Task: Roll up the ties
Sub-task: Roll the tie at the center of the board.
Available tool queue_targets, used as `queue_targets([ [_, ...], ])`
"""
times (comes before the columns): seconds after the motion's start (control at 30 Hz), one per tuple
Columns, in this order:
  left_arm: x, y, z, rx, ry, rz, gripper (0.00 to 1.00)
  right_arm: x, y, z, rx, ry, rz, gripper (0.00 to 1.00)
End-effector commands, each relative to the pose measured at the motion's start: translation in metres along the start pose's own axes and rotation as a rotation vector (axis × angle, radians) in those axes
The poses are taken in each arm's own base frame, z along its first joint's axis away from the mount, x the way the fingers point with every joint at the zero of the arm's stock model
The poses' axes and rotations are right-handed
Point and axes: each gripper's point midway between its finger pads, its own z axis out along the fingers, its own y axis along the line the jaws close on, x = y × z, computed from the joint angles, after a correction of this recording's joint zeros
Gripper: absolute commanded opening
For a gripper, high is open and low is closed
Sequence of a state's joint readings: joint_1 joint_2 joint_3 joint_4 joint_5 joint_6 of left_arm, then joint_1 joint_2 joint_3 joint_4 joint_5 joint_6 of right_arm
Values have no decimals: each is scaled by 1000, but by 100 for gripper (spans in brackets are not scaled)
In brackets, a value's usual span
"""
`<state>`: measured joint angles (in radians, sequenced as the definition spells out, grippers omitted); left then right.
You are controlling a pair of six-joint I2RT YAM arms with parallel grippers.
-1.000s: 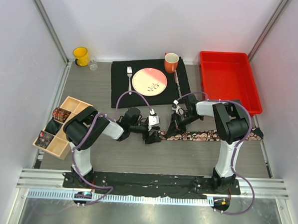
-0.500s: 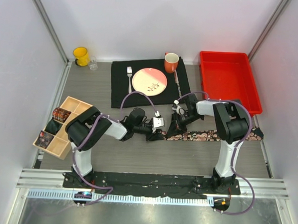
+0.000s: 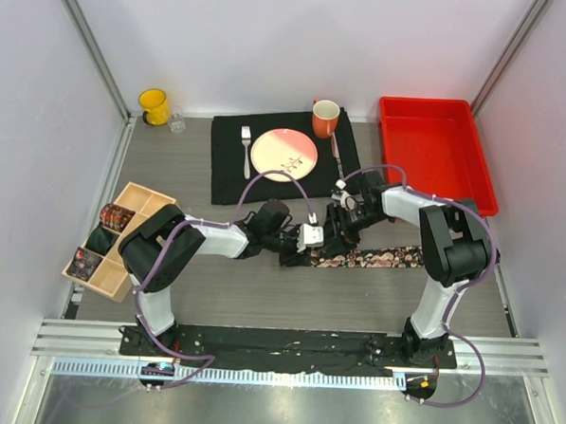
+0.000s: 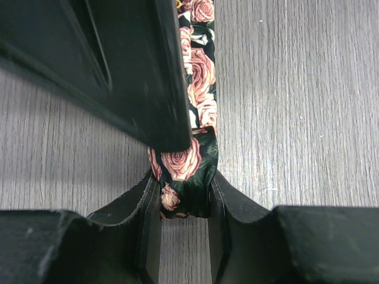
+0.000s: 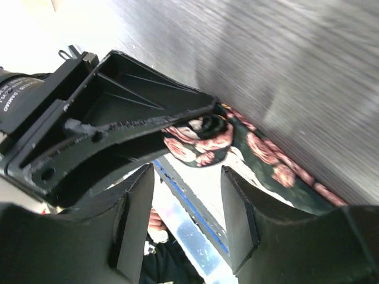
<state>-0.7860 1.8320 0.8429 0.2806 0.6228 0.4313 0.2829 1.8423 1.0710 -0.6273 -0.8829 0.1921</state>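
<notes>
A black tie with pink roses [image 3: 375, 259] lies as a long strip on the grey table, its left end curled into a small roll. In the left wrist view my left gripper [image 4: 183, 204] is shut on that rolled end of the tie [image 4: 185, 171]. My right gripper [image 3: 333, 237] hovers just right of it, and the right wrist view shows it [image 5: 186, 219] open and empty, the tie's roll [image 5: 204, 139] just beyond its tips. One right finger [image 4: 118, 65] overhangs the strip. Rolled ties [image 3: 112, 215] sit in the wooden organiser [image 3: 136, 202] at the left.
A black placemat [image 3: 230, 176] at the back holds a plate [image 3: 284, 155], a fork [image 3: 246, 144] and an orange mug [image 3: 325, 117]. A red bin [image 3: 434, 153] stands back right. A yellow mug [image 3: 154, 105] and a glass [image 3: 178, 122] are back left.
My left gripper has shut on the tie's rolled end. The right gripper has opened and let go, and the strip's far end is now hidden behind the right arm.
</notes>
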Motion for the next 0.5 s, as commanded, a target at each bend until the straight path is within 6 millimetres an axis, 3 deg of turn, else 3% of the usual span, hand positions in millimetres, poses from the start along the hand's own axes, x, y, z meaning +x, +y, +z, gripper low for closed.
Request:
queue_targets([
  [0.0, 64, -18, -6, 20, 239, -88, 17, 0, 10, 14, -18, 18, 2, 53],
  [0.13, 65, -19, -6, 19, 249, -88, 18, -3, -4, 23, 32, 15, -15, 46],
  [0.23, 64, -20, -6, 23, 248, -85, 19, -3, -19, 26, 82, 24, -23, 33],
  [0.3, 65, -21, -6, 29, 249, -85, 22, -1, -29, 27, 111, 29, -8, 13],
  [0.37, 66, -21, -6, 31, 251, -86, 25, 2, -39, 28, 133, 42, 11, 1],
  [0.47, 67, -25, -6, 48, 246, -90, 37, 3, -53, 23, 154, 43, 30, 1],
])
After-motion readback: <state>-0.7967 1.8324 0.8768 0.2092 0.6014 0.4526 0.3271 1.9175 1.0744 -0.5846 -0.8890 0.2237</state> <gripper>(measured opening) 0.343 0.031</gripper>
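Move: The rolled end of the tie is what the right hand goes for: roughly 3 cm to its left, 1 cm back and 3 cm below. The flat rest of the tie runs off rightwards, its visible middle about 17 cm right of the right hand, level with it fore and aft and 5 cm lower. The plate is some 27 cm ahead and 12 cm left. The left hand already holds the roll, about 1 cm to the right of its finger point. The roll stays pinched in the still left fingers while the right hand comes down on it from the tie's side, easing about 1.5 cm left and a touch back, then sinking some 2 cm. The half-open right fingers close almost shut as they reach the roll, their tips pinching its outer layer where the flat tie meets it. ##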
